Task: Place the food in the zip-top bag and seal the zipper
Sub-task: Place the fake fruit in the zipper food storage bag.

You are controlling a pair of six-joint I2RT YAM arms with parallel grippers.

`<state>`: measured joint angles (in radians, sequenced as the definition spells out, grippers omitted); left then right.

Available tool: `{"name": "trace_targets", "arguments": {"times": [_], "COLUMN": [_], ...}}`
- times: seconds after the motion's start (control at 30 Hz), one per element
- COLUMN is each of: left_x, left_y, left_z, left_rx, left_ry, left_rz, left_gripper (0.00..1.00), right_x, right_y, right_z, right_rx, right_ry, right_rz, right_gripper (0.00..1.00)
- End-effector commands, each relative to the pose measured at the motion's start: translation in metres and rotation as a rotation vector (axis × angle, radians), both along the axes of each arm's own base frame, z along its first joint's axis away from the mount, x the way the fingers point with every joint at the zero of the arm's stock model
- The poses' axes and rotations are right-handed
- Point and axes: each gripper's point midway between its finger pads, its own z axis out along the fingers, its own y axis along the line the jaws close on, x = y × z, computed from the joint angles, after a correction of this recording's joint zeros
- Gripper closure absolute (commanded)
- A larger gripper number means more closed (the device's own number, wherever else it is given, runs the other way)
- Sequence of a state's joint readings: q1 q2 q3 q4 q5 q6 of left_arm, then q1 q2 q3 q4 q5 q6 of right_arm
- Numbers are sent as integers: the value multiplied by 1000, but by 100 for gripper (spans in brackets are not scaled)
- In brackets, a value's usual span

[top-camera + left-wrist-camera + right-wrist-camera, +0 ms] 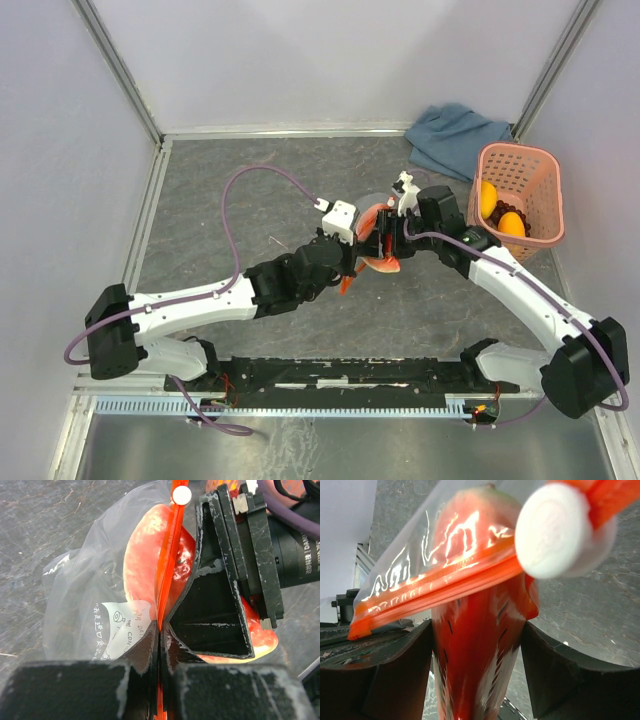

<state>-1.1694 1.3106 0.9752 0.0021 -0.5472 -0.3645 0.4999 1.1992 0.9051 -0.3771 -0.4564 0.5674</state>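
The red watermelon wedge (475, 680) sits between the fingers of my right gripper (476, 630), which is shut on it. Its upper part shows through the clear zip-top bag (80, 585). The red-orange zipper (435, 592) runs across the wedge, and its white end piece (560, 530) is close to the camera. My left gripper (161, 630) is shut on the zipper (167, 565), pinching it thin between its fingertips. From above, both grippers meet at the wedge (380, 262) mid-table. An orange fruit (487, 197), a yellow-orange one (512, 222) and dark grapes (540, 240) lie in the basket.
A pink lattice basket (520, 160) stands at the right, beside the wall. A blue-grey cloth (455, 135) is bunched in the far right corner. Metal rails edge the grey table on the left and far sides. A purple cable loops over the table left of centre.
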Motion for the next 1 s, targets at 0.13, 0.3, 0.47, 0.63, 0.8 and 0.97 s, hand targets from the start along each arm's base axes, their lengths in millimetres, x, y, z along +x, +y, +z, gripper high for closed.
{"name": "trace_targets", "arguments": {"times": [0.13,0.3,0.47,0.63,0.8,0.97], "left_x": [11,-8,-22,-21,-11,2], "left_y": [-11,-31,-38,-31,-20,-13], "left_z": [44,44,29,25,20,15], "left_rx": [-232,-269,-379,-448,-449,-496], "left_ry": [-14,13,121,184,196,241], "left_rz": [71,-80,-109,-52,28,66], "left_gripper": [97,97,97,97,97,97], "right_x": [-10,9,31,42,37,31], "right_y": [-6,-17,-29,-57,-56,-33], "right_z": [47,24,12,-2,0,11], "right_rx": [-20,-86,-118,-282,-287,-175], "right_ry": [-110,-80,-98,-121,-134,-121], "right_rz": [72,-63,-215,-294,-257,-179], "right_gripper": [48,46,45,45,46,43]}}
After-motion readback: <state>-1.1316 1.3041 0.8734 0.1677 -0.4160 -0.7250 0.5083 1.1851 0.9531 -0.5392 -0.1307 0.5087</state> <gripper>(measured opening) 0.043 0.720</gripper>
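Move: The right hand still grips the watermelon slice, whose middle is about 2 cm left, 1 cm forward and 3 cm below its hand point. The bag body it is being fed into lies roughly 5 cm left, 4 cm forward and 5 cm lower, with the white slider some 6 cm straight ahead and 4 cm higher. From the left hand, pinching the orange zip rim, the slice sits about 6 cm ahead, 6 cm right and 3 cm below. The right hand keeps its grip on the watermelon slice, half inside the bag. It lifts about 2 cm while drifting right, then goes right, forward and down, about 5 cm right overall, fingers tipping down and turning some 10 degrees clockwise. The left hand, still pinching the rim, rises and moves right about 2 cm, sinks back with a slight draw backward, and rolls its left side down some 20 degrees. ##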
